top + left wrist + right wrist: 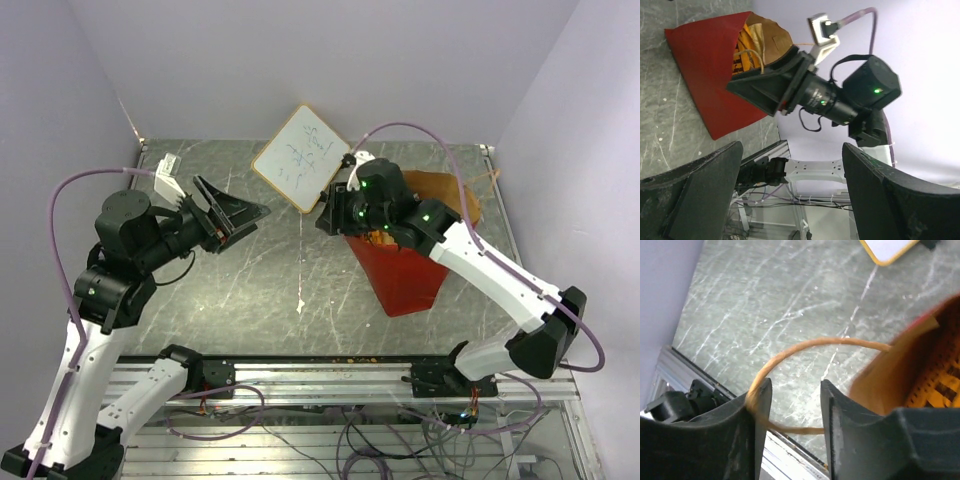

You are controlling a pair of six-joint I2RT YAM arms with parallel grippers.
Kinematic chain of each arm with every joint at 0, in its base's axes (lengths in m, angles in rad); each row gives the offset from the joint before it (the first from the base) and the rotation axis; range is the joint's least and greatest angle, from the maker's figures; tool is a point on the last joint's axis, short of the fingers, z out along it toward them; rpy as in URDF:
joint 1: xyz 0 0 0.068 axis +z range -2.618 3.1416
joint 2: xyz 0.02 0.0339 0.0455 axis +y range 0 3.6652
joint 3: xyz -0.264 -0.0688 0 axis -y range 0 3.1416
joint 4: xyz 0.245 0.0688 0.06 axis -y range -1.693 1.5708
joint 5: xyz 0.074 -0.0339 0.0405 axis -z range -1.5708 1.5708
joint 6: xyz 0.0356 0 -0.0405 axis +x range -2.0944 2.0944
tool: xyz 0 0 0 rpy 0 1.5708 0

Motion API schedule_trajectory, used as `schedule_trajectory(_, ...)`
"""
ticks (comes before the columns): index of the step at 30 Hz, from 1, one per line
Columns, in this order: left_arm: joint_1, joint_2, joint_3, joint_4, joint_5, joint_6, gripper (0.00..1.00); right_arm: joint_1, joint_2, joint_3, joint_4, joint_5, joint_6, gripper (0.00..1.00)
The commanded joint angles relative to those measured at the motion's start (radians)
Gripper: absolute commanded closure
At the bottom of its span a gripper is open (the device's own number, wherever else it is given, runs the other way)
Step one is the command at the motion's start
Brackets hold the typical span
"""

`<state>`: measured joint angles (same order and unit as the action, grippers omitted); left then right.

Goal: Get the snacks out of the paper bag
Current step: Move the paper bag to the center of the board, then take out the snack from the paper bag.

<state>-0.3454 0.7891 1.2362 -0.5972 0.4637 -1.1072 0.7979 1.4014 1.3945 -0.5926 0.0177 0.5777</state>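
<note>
The paper bag, red outside and brown inside, stands upright at the right of the table with its mouth facing up. An orange snack packet shows in that mouth, also visible in the right wrist view as the orange packet; other snacks are hidden. My right gripper is at the bag's mouth, jaws apart, with the twisted handle looped over one finger and crossing the gap loosely. My left gripper hangs wide open and empty, left of the bag, pointing at it.
A white whiteboard with a wooden frame lies at the back middle, just behind the right gripper. The grey marbled table runs to a metal rail at the near edge. Walls close in on the left, back and right.
</note>
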Motion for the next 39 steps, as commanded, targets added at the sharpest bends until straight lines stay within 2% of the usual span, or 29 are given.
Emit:
schedule_trajectory(1, -0.009, 0.005, -0.012, -0.002, 0.035, -0.011, 0.08, 0.008, -0.008, 0.124, -0.086, -0.063, -0.040, 0.47)
schedule_trajectory(3, -0.009, 0.013, -0.024, 0.019, 0.047, -0.019, 0.08, 0.006, -0.017, 0.165, -0.173, -0.037, -0.082, 0.36)
schedule_trajectory(7, -0.009, 0.039, -0.027, 0.048, 0.066, -0.025, 0.06, 0.006, -0.090, 0.204, -0.331, 0.059, -0.141, 0.22)
schedule_trajectory(12, -0.009, 0.073, -0.020, 0.059, 0.075, -0.013, 0.05, 0.007, -0.237, 0.152, -0.419, 0.201, -0.130, 0.18)
schedule_trajectory(17, -0.009, 0.100, -0.018, 0.089, 0.080, -0.010, 0.06, 0.007, -0.316, 0.163, -0.502, 0.371, -0.045, 0.20)
schedule_trajectory(19, -0.010, 0.112, 0.008, 0.073, 0.077, 0.008, 0.07, 0.007, -0.319, 0.180, -0.518, 0.441, -0.043, 0.21)
schedule_trajectory(21, -0.009, 0.122, 0.036, 0.036, 0.067, 0.025, 0.07, 0.006, -0.307, 0.186, -0.487, 0.442, -0.080, 0.21)
schedule_trajectory(26, -0.009, 0.107, 0.028, 0.016, 0.068, 0.014, 0.07, -0.032, -0.153, 0.265, -0.506, 0.487, -0.138, 0.22)
schedule_trajectory(28, -0.010, 0.104, 0.009, 0.027, 0.076, -0.001, 0.07, -0.103, -0.114, 0.283, -0.497, 0.444, -0.179, 0.22)
schedule_trajectory(33, -0.010, 0.149, 0.036, 0.050, 0.089, -0.006, 0.08, -0.446, -0.118, 0.253, -0.374, 0.200, -0.292, 0.23)
schedule_trajectory(39, -0.019, 0.295, 0.122, 0.103, 0.125, 0.017, 0.08, -0.705, -0.049, 0.329, -0.393, 0.178, -0.320, 0.22)
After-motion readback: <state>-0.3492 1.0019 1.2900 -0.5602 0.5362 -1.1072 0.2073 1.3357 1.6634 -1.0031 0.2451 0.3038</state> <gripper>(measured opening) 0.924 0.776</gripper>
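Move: The paper bag's left handle still loops round the right fingertips, which are already part-way open; the bag's right handle is about 36 cm to this hand's right, 9 cm ahead and a few cm lower. Between them, the bag's middle is 19 cm right, level with the hand and 14 cm below; the whiteboard lies some 33 cm ahead, 7 cm left, 26 cm down. From the left hand, the right handle is about 53 cm right, 17 cm ahead and 19 cm below. Opening wide, the right fingers come free of the left handle as the hand rises about 9 cm, drawing back a little and swinging right over the bag, then reaches forward some 12 cm and on to the right, sinking slightly towards the right handle, some 26 cm right of its start, with the wrist turned about 35 degrees clockwise. The empty, open left hand eases about 5 cm forward, right and down towards the bag. ##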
